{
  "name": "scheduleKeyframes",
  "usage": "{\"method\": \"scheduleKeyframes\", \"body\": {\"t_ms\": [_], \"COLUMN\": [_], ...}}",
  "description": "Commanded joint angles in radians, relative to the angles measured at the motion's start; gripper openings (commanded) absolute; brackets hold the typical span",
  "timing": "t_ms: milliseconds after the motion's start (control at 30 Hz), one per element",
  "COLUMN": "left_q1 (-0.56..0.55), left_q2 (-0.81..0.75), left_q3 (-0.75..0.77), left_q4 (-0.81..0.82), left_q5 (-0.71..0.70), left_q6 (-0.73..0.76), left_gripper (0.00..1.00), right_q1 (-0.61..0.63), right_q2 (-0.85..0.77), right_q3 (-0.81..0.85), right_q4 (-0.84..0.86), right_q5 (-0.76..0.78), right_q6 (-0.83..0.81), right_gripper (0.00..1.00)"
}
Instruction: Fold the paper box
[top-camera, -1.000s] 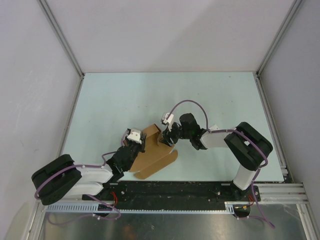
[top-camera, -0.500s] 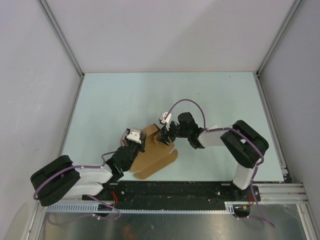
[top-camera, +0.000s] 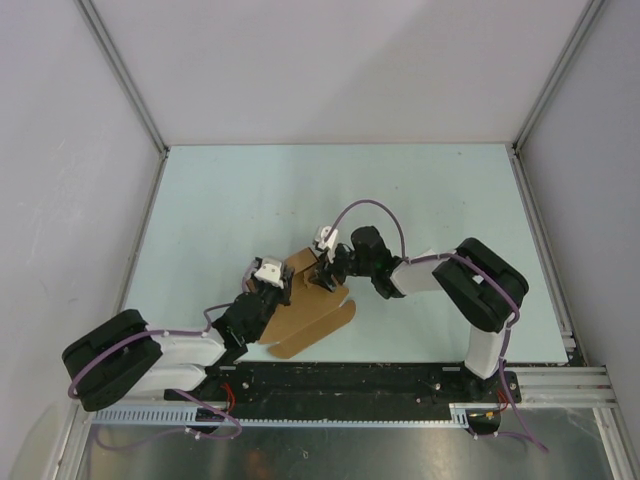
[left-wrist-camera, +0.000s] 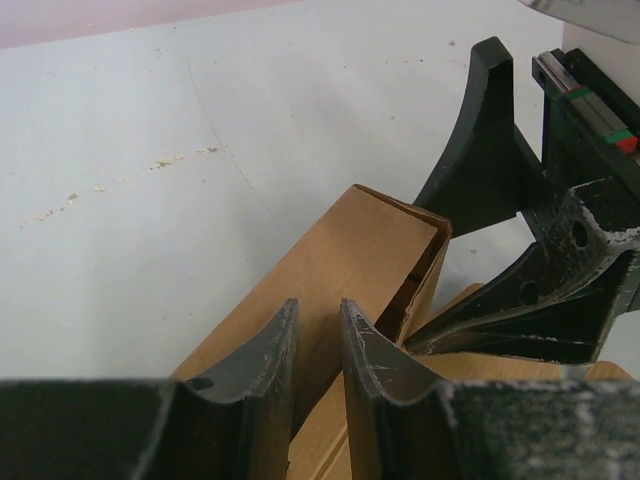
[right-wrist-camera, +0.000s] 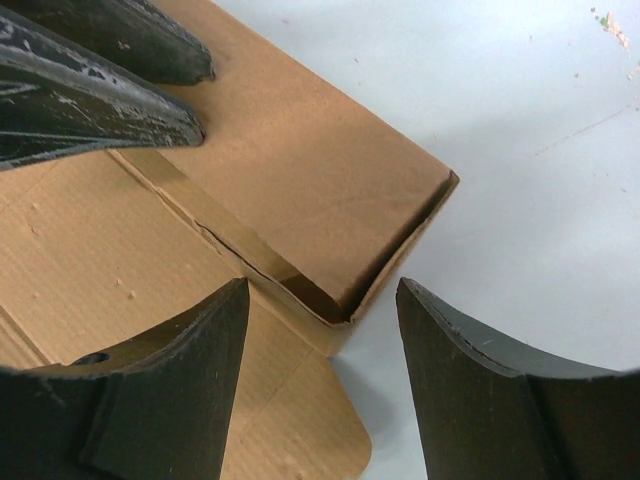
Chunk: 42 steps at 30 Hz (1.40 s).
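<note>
The paper box is tan cardboard, partly folded, lying near the front middle of the table with a rounded flap toward the arms. My left gripper is shut on one raised wall of the paper box, and the cardboard shows between its fingertips. My right gripper is open just above the far corner of the box. In the right wrist view, the box's corner sits between the spread jaws of the right gripper. The left fingers show at the upper left there.
The pale green table is enclosed by white walls with aluminium posts at the back corners. A black base rail runs along the near edge. Small crumbs lie on the tabletop beyond the box.
The right arm has shifted a little left, closer over the box's corner, with its jaws spread slightly wider. The left gripper and the box have stayed put.
</note>
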Motion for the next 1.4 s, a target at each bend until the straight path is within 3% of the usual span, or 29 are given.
{"method": "scheduleKeyframes", "body": {"t_ms": [0,533,1033,1367], "left_q1": [0.007,0.008,0.008,0.008], "left_q2": [0.006,-0.041,-0.025,-0.011], "left_q3": [0.022,0.006,0.006,-0.001], "left_q4": [0.016,0.016,0.016,0.016], "left_q5": [0.014,0.014,0.021,0.024], "left_q6": [-0.012,-0.012,-0.018,-0.030], "left_gripper": [0.28,0.29,0.28,0.28], "right_q1": [0.023,0.050,0.070,0.110], "right_q2": [0.021,0.053,0.102,0.130], "right_q3": [0.039,0.040,0.039,0.040], "right_q4": [0.077,0.149,0.247,0.296], "right_q5": [0.014,0.066,0.092,0.197], "right_q6": [-0.012,0.006,0.041,0.043], "right_gripper": [0.66,0.63,0.40,0.26]}}
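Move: The open end of the box's long folded side sits just off my right fingertips, about 2 cm farther left and 2 cm ahead, a centimetre lower, its near corner already between my open fingers. The flat base panel lies some 7 cm back and 6 cm left of that hand; the loose side flap 12 cm back and 3 cm left, both about 3 cm lower. From my left hand, the box end is roughly 5 cm ahead and 8 cm right, slightly lower. I ease my right hand some 3 cm to the left, towards my left hand, with one finger on each side of the box end's near corner, and bring those fingers from wide to mostly closed around the end wall there, the wrist turning only slightly. My left hand stays put over the long folded side, its narrow finger gap unchanged. ##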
